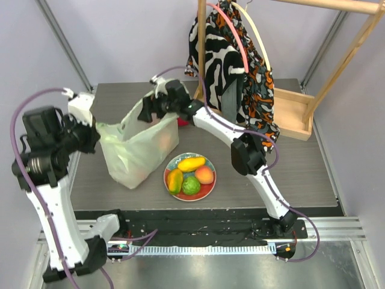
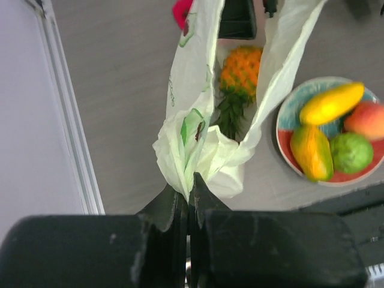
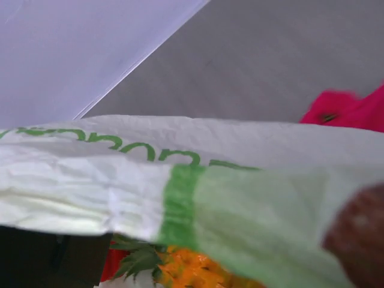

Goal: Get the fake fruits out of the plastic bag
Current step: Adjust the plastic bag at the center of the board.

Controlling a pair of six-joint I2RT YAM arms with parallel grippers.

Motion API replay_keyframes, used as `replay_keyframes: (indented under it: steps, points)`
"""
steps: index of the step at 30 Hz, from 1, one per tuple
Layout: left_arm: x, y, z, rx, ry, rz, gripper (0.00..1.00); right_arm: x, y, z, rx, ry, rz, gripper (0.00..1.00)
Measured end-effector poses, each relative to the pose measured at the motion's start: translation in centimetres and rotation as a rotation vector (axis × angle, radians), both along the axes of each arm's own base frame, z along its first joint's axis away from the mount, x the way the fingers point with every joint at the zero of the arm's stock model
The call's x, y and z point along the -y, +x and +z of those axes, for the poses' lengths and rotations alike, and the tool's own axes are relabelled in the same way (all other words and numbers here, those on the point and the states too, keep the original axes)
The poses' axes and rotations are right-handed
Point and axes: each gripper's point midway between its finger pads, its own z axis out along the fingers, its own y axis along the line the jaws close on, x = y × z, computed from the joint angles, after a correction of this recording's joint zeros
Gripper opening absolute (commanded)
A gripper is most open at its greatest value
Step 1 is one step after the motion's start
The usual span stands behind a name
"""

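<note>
The pale yellow-green plastic bag (image 1: pixel 141 150) stands on the table with its mouth up. My left gripper (image 1: pixel 96 131) is shut on a bunched edge of the bag (image 2: pixel 191 150). A small pineapple (image 2: pixel 240 69) lies inside the bag and also shows in the right wrist view (image 3: pixel 198 271), beside something red (image 3: pixel 111 264). My right gripper (image 1: pixel 146 110) is at the bag's far top edge. One dark finger (image 3: pixel 42 258) shows at the lower left, the middle is free of fingers, and bag film covers most of that view. Several fruits sit on a plate (image 1: pixel 207 191): a yellow one (image 1: pixel 191 164), a mango (image 1: pixel 175 180), a green one (image 1: pixel 191 185) and a peach (image 1: pixel 204 174).
A bright red fake fruit lies on the table beyond the bag. A wooden rack (image 1: pixel 292 114) with a patterned garment (image 1: pixel 231 66) stands at the back right. The table's left edge rail (image 2: pixel 66 120) runs close to the bag.
</note>
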Motion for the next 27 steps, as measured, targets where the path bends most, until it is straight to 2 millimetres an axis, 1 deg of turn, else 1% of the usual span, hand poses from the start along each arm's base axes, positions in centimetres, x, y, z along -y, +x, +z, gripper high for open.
replay_keyframes:
  steps: [1,2,3,4,5,7,8,10,12,14,16,17,20,21,22,23,24,25,26,27]
  points:
    - [-0.1,1.2,0.8,0.013,-0.014,0.004,0.0,0.8,1.9,1.1,0.054,0.005,-0.039,0.98]
    - [-0.1,2.2,1.7,0.033,-0.025,0.003,0.0,1.5,3.4,2.3,0.105,0.004,-0.076,0.98]
    - [-0.1,3.0,2.3,0.042,-0.037,0.002,0.0,1.9,4.4,3.3,0.151,0.004,-0.103,0.98]
    - [0.0,4.2,3.0,0.048,-0.052,-0.004,0.0,2.2,5.4,4.7,0.215,0.004,-0.128,0.98]
    - [0.0,4.9,3.5,0.054,-0.063,-0.009,0.0,2.3,5.9,5.8,0.264,0.002,-0.145,0.98]
    - [0.3,6.0,3.9,0.061,-0.083,-0.027,0.0,2.6,6.1,7.1,0.337,-0.013,-0.161,0.98]
    - [0.5,6.0,3.8,0.056,-0.091,-0.036,0.0,2.8,6.1,7.8,0.371,-0.024,-0.168,0.98]
    - [1.0,5.5,3.2,0.047,-0.105,-0.054,0.0,3.3,5.7,8.4,0.399,-0.049,-0.176,0.97]
    - [1.5,4.1,1.3,0.009,-0.122,-0.069,0.0,4.0,4.7,8.1,0.387,-0.071,-0.17,0.95]
    - [2.2,2.0,-1.4,-0.054,-0.138,-0.085,0.0,5.1,2.9,6.2,0.326,-0.11,-0.158,0.93]
    - [2.6,0.4,-3.6,-0.1,-0.143,-0.101,0.0,6.1,0.2,3.1,0.24,-0.161,-0.125,0.93]
    - [2.8,-0.4,-4.6,-0.119,-0.139,-0.108,0.0,6.8,-1.1,1.0,0.188,-0.195,-0.111,0.93]
    - [2.9,-2.2,-6.6,-0.142,-0.119,-0.115,0.0,8.3,-5.7,-6.0,0.043,-0.314,-0.047,0.93]
    - [2.9,-2.7,-6.9,-0.143,-0.115,-0.114,0.0,8.4,-7.5,-8.0,0.005,-0.351,-0.02,0.93]
    - [2.8,-3.1,-7.1,-0.135,-0.106,-0.111,0.0,8.5,-9.0,-9.5,-0.027,-0.384,0.007,0.93]
    - [2.8,-3.4,-7.2,-0.125,-0.097,-0.108,0.0,8.4,-10.8,-10.8,-0.055,-0.413,0.037,0.92]
    - [2.7,-3.7,-7.3,-0.12,-0.088,-0.104,0.0,8.1,-12.3,-11.4,-0.07,-0.432,0.066,0.92]
    - [2.6,-4.0,-7.2,-0.107,-0.072,-0.1,0.0,7.4,-13.5,-11.6,-0.07,-0.435,0.089,0.92]
    - [2.4,-4.2,-7.2,-0.095,-0.06,-0.096,0.0,6.9,-14.1,-11.5,-0.065,-0.432,0.104,0.91]
    - [2.3,-4.5,-7.2,-0.085,-0.045,-0.09,0.0,6.0,-15.1,-11.0,-0.057,-0.422,0.13,0.91]
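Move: The plastic bag hangs from the left fingers. Its middle is about 8 cm ahead of the left hand, 8 cm to its right and 28 cm below. From the open right gripper in its mouth, the bag's middle is some 12 cm back and 9 cm lower. The fruit plate lies roughly 20 cm back and 17 cm to the right of that gripper, the red cloth about 5 cm ahead and 9 cm right, both about 17 cm down. With the left fingers still pinching the bag's gathered edge and the right gripper still open inside its mouth, both arms swing forward and up, the right by about 6 and 8 cm. Then they sweep back and down, the right some 20 cm each way, drifting right and tipping its fingers down towards the board beside the plate. ##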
